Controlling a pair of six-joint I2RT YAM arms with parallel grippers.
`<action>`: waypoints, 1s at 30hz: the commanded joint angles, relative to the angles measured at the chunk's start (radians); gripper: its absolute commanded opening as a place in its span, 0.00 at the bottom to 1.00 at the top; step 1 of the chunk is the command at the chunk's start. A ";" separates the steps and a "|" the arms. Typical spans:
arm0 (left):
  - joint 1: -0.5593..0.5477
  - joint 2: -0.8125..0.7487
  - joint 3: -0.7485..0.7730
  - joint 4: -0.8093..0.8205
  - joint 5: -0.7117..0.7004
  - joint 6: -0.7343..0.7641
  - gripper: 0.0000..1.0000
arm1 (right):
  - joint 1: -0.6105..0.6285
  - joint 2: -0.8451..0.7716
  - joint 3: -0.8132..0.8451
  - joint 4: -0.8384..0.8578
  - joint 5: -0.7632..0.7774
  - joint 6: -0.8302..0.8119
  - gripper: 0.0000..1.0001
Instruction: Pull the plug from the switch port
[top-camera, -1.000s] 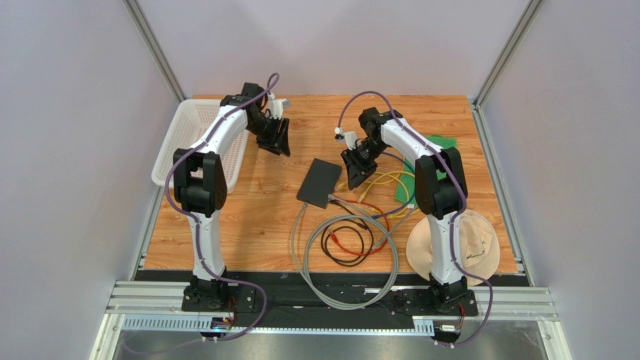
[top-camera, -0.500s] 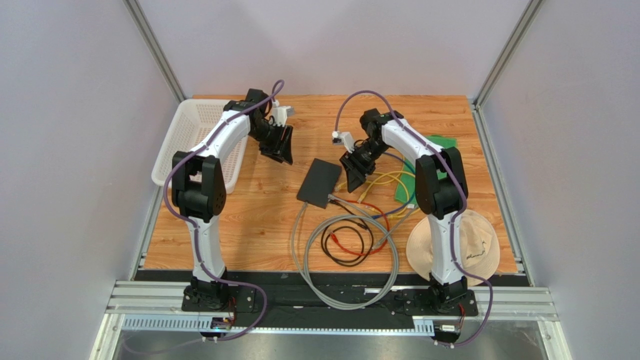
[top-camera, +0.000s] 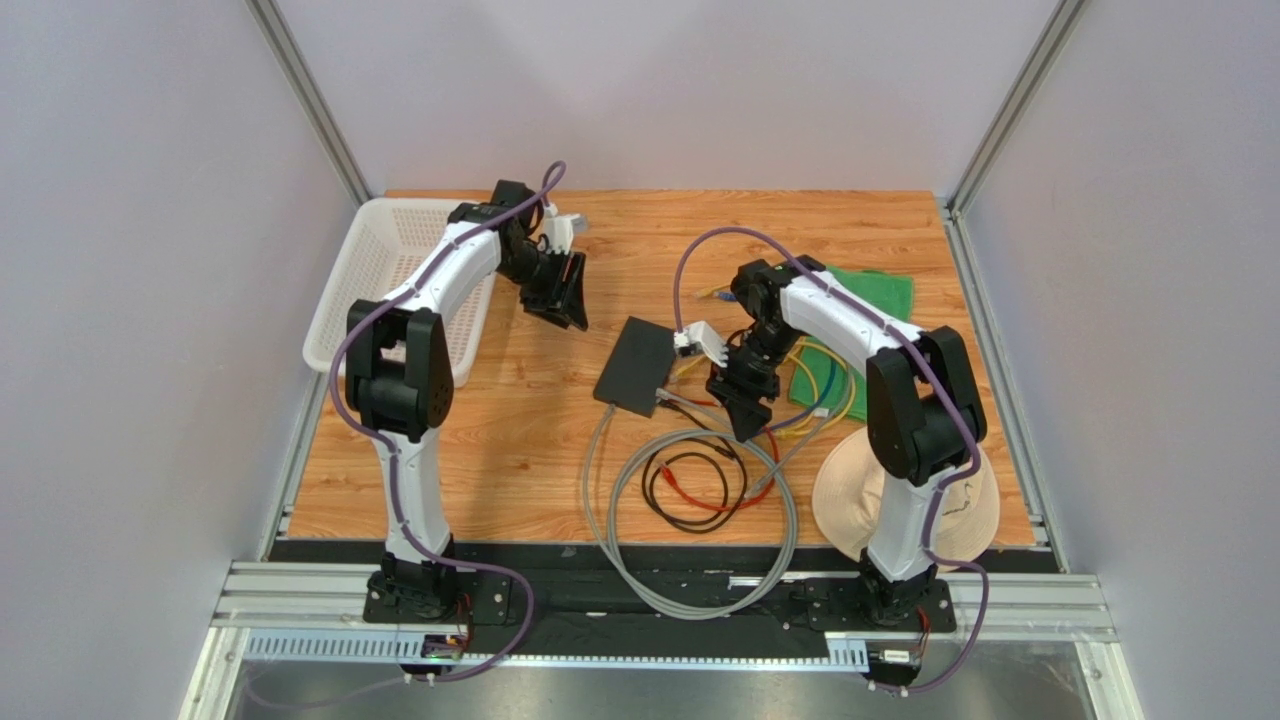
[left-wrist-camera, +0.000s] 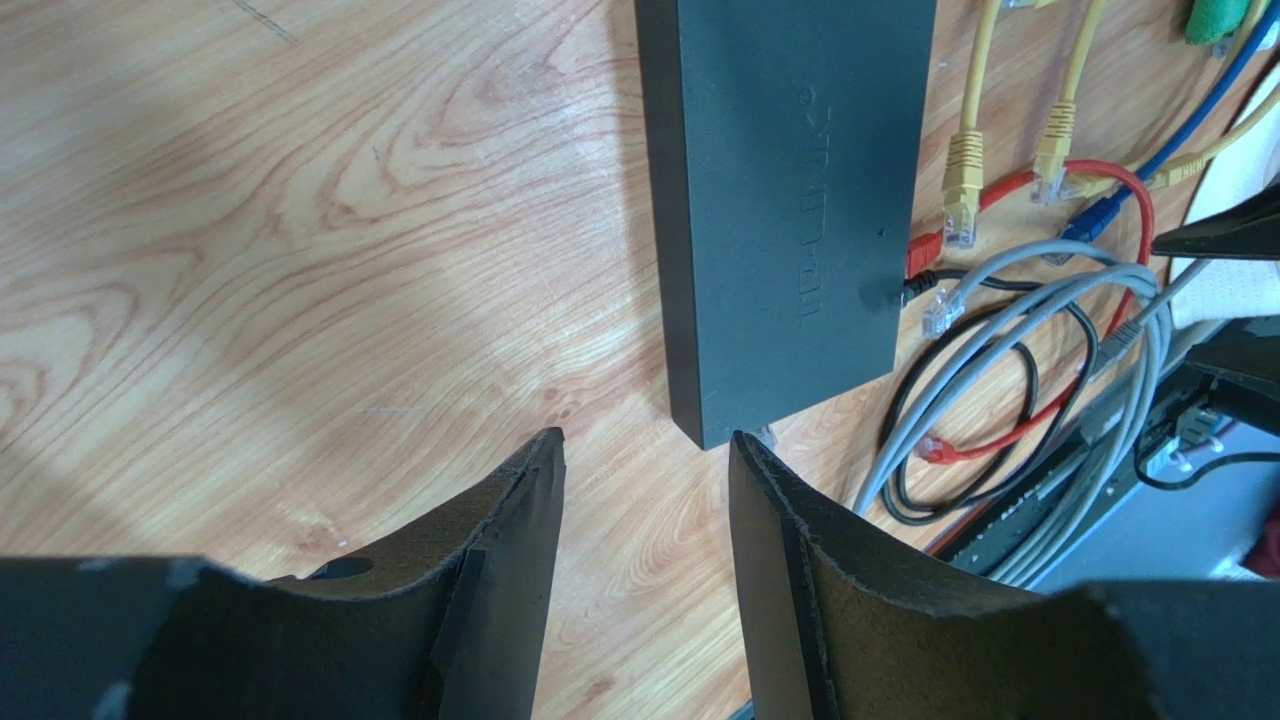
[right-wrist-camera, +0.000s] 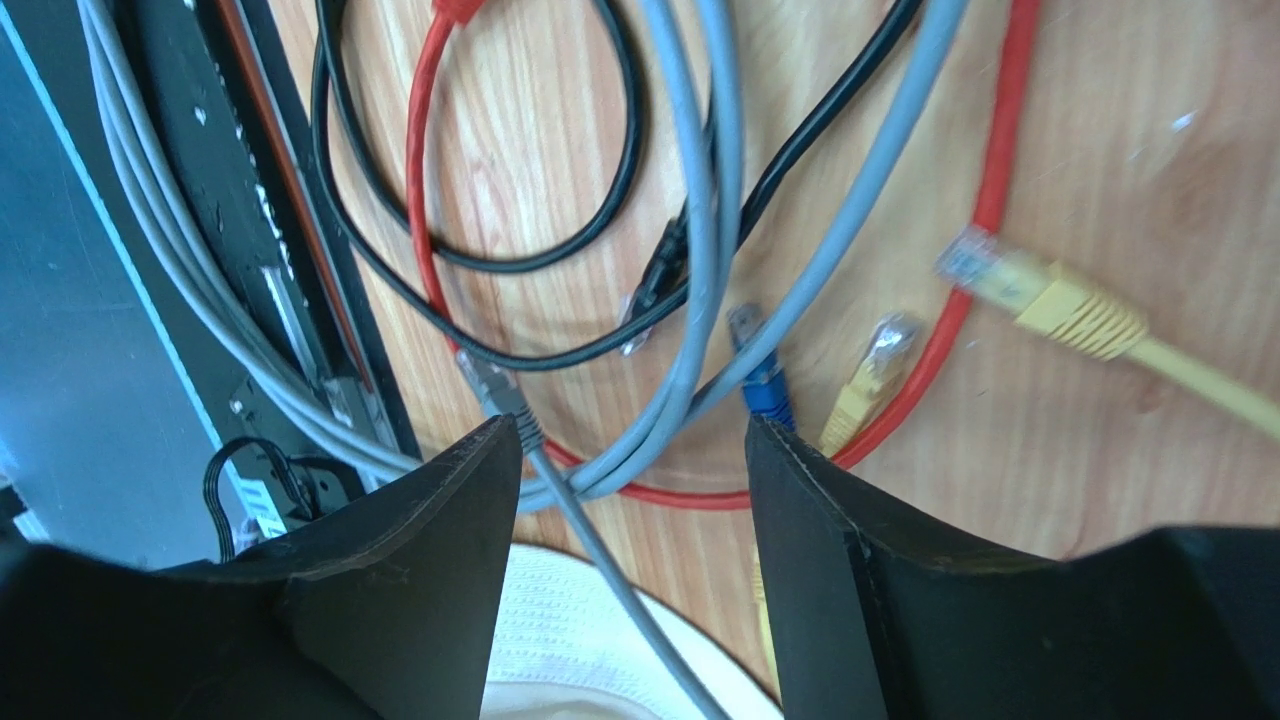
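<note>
The switch (top-camera: 636, 365) is a flat black box at the table's middle; it also shows in the left wrist view (left-wrist-camera: 781, 195). A red plug (left-wrist-camera: 920, 249) and a black cable (left-wrist-camera: 962, 281) meet its port edge; a clear grey plug (left-wrist-camera: 944, 311) lies loose beside them. My left gripper (top-camera: 564, 306) is open and empty, hovering left of and behind the switch, its jaws apart over bare wood (left-wrist-camera: 646, 446). My right gripper (top-camera: 741, 405) is open and empty (right-wrist-camera: 631, 428), over the cable tangle right of the switch. The switch is out of the right wrist view.
Loose grey, black and red cables loop (top-camera: 699, 495) near the switch. Blue (right-wrist-camera: 766, 393) and yellow (right-wrist-camera: 1037, 293) plugs lie on the wood. A white basket (top-camera: 376, 285) stands at the left, a green cloth (top-camera: 879, 288) at the back right, a white hat (top-camera: 917, 495) at the front right.
My right gripper has moved toward the near edge, from behind the switch's right side to over the cable tangle. My left gripper shifted slightly toward the near edge.
</note>
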 joint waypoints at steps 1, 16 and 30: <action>0.004 0.048 0.060 0.005 0.048 -0.014 0.53 | 0.001 -0.030 -0.043 0.014 0.045 -0.039 0.61; 0.011 0.085 0.083 0.007 0.042 -0.015 0.53 | 0.022 0.097 -0.042 0.129 0.028 -0.053 0.49; 0.024 0.087 0.112 -0.001 0.030 -0.015 0.53 | -0.002 -0.014 0.236 -0.314 0.117 -0.352 0.00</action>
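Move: Two strands of the grey cable loop lie straight below my right hand, about 5 cm down. The blue plug is roughly beside them, and the black plug some 3 cm back and 2 cm to the left. The switch sits about 12 cm to the hand's left and 9 cm farther out. For my left hand, those grey strands are about 15 cm back, 18 cm to the right and 8 cm down. I sink my half-open right hand some 5 cm onto the grey cable loop, with a slight swing back and right on the way, and shut the fingers to pinch both strands together. Then I lift almost 4 cm and start forward, turning about 10 degrees counter-clockwise. My left hand, empty and half open, only eases down and forward by a couple of centimetres. ##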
